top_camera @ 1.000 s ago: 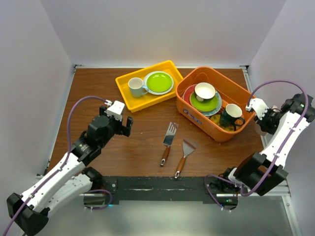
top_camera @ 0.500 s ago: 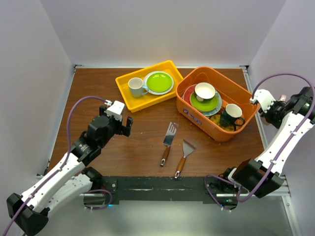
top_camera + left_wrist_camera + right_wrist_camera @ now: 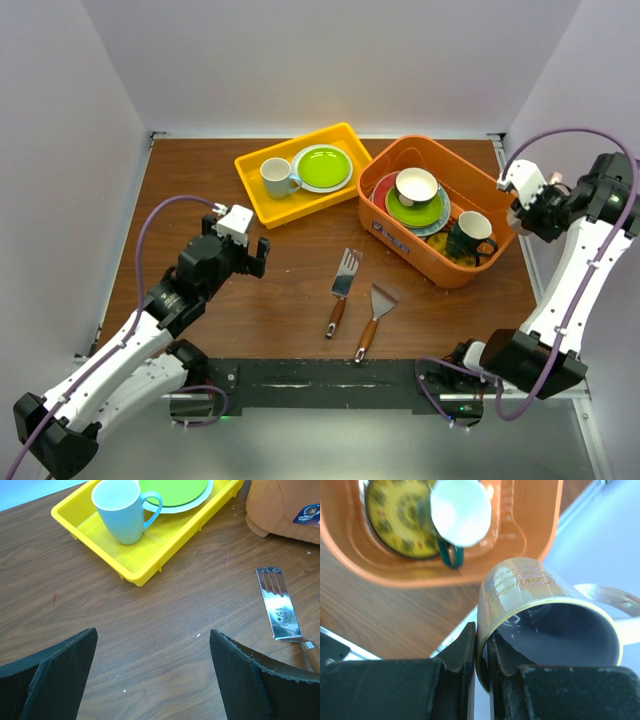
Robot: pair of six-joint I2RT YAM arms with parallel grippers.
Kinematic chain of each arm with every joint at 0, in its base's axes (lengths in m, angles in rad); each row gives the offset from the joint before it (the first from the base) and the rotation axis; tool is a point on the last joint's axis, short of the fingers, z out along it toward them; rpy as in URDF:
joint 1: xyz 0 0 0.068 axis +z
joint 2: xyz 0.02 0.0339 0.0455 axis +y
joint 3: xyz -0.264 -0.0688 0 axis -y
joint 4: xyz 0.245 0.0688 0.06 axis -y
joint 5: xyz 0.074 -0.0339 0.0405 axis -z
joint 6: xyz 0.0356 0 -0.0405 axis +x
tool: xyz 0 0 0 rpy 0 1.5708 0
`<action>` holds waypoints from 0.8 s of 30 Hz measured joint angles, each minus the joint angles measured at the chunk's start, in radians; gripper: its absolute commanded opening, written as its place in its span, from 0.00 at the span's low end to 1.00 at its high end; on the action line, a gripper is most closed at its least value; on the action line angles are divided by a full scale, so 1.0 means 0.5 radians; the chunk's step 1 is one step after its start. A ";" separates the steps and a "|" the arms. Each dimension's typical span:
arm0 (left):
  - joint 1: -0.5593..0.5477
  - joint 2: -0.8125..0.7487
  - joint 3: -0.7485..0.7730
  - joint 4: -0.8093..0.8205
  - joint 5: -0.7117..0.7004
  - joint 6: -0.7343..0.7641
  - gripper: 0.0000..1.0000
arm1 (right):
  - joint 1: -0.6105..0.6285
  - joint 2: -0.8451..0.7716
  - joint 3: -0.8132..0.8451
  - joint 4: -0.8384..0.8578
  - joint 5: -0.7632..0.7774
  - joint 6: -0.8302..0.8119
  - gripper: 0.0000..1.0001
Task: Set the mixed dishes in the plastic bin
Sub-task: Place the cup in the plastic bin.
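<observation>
The orange plastic bin point(image 3: 408, 240) stands at the back right and holds stacked plates point(image 3: 415, 212), a white bowl point(image 3: 416, 185) and a dark-teal mug point(image 3: 470, 236). The right wrist view looks down on the bin point(image 3: 530, 540), a yellow patterned plate point(image 3: 395, 520) and the teal mug point(image 3: 460, 512). My right gripper point(image 3: 482, 632), raised beside the bin's right end point(image 3: 533, 212), is shut on the rim of a pale mug point(image 3: 530, 592) with gold lettering and a dark inside. My left gripper point(image 3: 152, 635) hangs open over bare wood point(image 3: 250, 258).
A yellow tray point(image 3: 300, 205) at the back centre holds a white mug with a blue handle point(image 3: 276, 177) and a lime green plate point(image 3: 322, 167). Two wooden-handled spatulas point(image 3: 342, 290) point(image 3: 375, 318) lie mid-table. The right wall is close to the right arm.
My right arm has risen and moved toward the back along the bin's right end, carrying the pale mug. The left arm has not moved.
</observation>
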 measured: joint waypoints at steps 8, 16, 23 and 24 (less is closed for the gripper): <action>0.000 0.000 0.000 0.000 0.000 0.000 1.00 | 0.316 0.091 0.125 -0.013 -0.053 0.240 0.00; 0.000 -0.001 0.000 0.000 0.000 0.000 1.00 | 0.534 0.136 0.142 -0.018 -0.054 0.395 0.00; 0.000 -0.001 0.000 0.000 0.000 0.000 1.00 | 0.676 0.140 0.141 -0.018 -0.052 0.493 0.00; 0.000 -0.001 0.000 0.000 0.000 0.000 1.00 | 0.692 0.140 0.141 -0.018 -0.051 0.503 0.00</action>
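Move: The right hand, already holding the cup, is just outside the orange plastic bin, whose middle lies about 14 cm to its left, 10 cm ahead and 16 cm below. In the bin, the green mug stands some 7 cm left and 5 cm ahead of the hand, the white bowl roughly 18 cm left and 15 cm ahead. From the left hand, the bin lies about 40 cm right and 15 cm ahead. Keeping its pinch on the cup, the right hand swings about 10 cm left, slightly forward, over the bin. ##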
